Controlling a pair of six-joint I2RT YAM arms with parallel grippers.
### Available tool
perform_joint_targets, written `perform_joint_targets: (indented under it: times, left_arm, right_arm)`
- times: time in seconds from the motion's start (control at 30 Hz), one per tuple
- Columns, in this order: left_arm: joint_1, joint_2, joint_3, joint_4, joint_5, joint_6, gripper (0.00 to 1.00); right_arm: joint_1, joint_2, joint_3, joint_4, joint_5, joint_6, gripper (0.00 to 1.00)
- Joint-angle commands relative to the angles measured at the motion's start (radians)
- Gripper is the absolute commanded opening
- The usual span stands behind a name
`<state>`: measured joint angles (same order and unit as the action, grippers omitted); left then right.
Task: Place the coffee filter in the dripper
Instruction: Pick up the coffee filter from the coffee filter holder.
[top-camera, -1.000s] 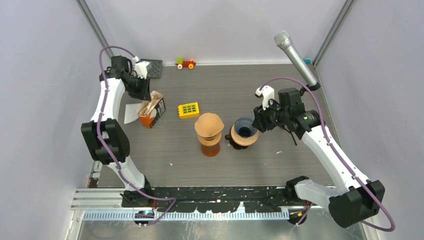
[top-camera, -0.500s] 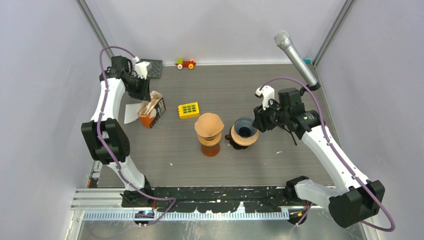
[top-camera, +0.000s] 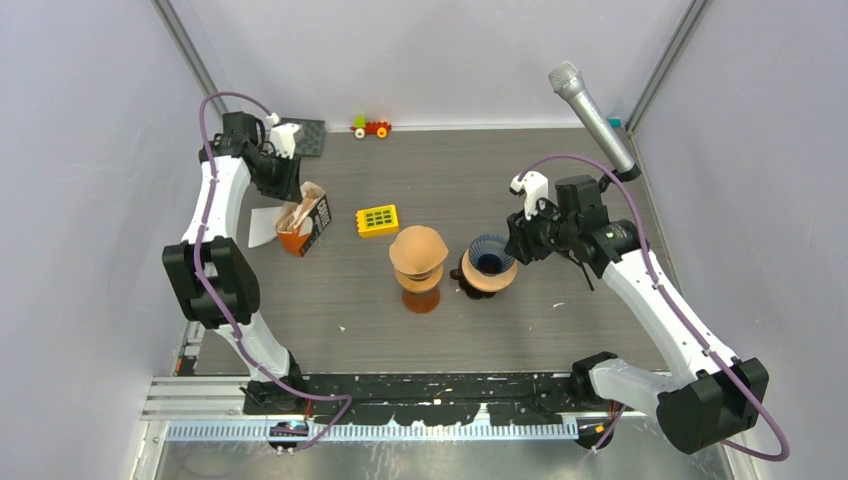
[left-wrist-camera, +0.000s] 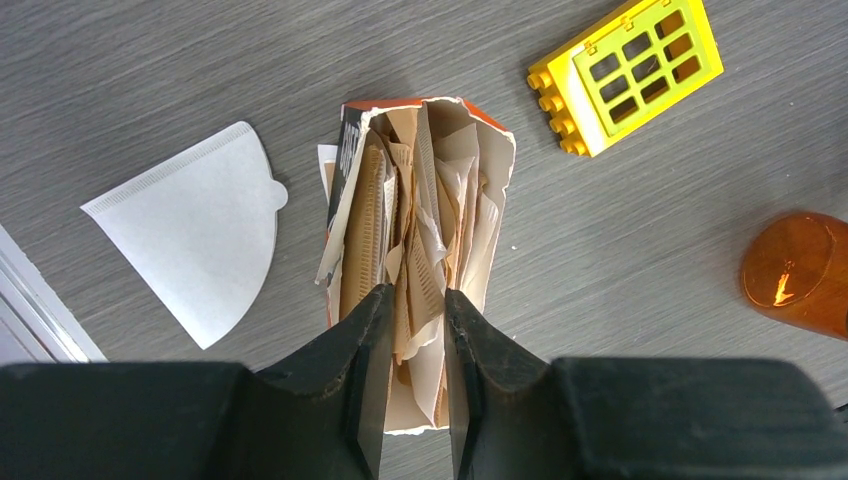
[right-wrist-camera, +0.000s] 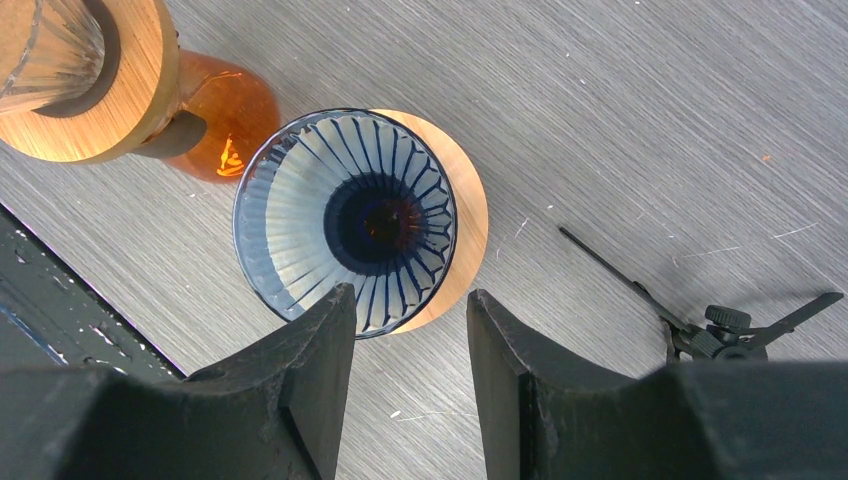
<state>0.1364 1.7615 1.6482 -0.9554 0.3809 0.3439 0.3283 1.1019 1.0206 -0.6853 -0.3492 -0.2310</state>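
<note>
An orange and black box (left-wrist-camera: 352, 150) stuffed with brown and white coffee filters (left-wrist-camera: 420, 230) stands at the left of the table, and the top view also shows the box (top-camera: 305, 225). My left gripper (left-wrist-camera: 412, 295) hangs right over it, jaws a narrow gap apart astride the filters' upper edges, and I cannot see either pad pressing on them. One loose white filter (left-wrist-camera: 195, 225) lies flat to the left of the box. The blue ribbed dripper (right-wrist-camera: 345, 215) on its wooden ring stands mid-table (top-camera: 489, 255), nothing inside. My right gripper (right-wrist-camera: 410, 295) is open beside its rim.
A wooden-collared orange glass carafe (top-camera: 418, 262) stands just left of the dripper. A yellow toy window piece (top-camera: 377, 219) lies between box and carafe. A toy car (top-camera: 371, 127) and a black plate (top-camera: 308, 137) sit at the back. A microphone (top-camera: 592, 118) leans in at the right.
</note>
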Motion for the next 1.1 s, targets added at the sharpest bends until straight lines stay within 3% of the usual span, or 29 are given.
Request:
perform_joint_targets:
  times: [0.0, 0.5, 0.77, 1.07]
  left_arm:
    - [-0.006, 0.007, 0.039, -0.012, 0.001, 0.015, 0.27]
    - [-0.005, 0.02, 0.055, -0.025, 0.019, 0.015, 0.14]
    - [-0.005, 0.02, 0.078, -0.037, 0.028, 0.012, 0.0]
    - [-0.006, 0.01, 0.091, -0.04, 0.024, 0.007, 0.0]
  right_arm:
    - [0.006, 0.0, 0.006, 0.01, 0.007, -0.01, 0.5]
    - [0.006, 0.007, 0.006, 0.009, 0.013, -0.012, 0.5]
    - [0.006, 0.008, 0.006, 0.007, 0.016, -0.013, 0.5]
    - [0.006, 0.007, 0.005, 0.007, 0.016, -0.013, 0.5]
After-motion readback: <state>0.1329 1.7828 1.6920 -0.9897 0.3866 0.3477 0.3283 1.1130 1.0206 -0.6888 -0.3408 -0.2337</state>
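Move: The coffee filters stand upright in their box right under the left fingertips, their middle roughly 4 cm below; the box's middle is about 1 cm back, 1 cm right and 6 cm down. The yellow block lies some 18 cm to this hand's right and 4 cm back, the white filter 12 cm left and 4 cm back, both well below. From the right hand the filters are about 52 cm left, 13 cm ahead and 6 cm lower. Over the filters' upper edges the left hand dips about half a centimetre, and the fingers close from a quarter open to fully shut, seeming to pinch the upper edge of a brown filter. Partway through the closing the hand turns back and rises about 1 cm, with hardly any sideways travel or wrist turn. ##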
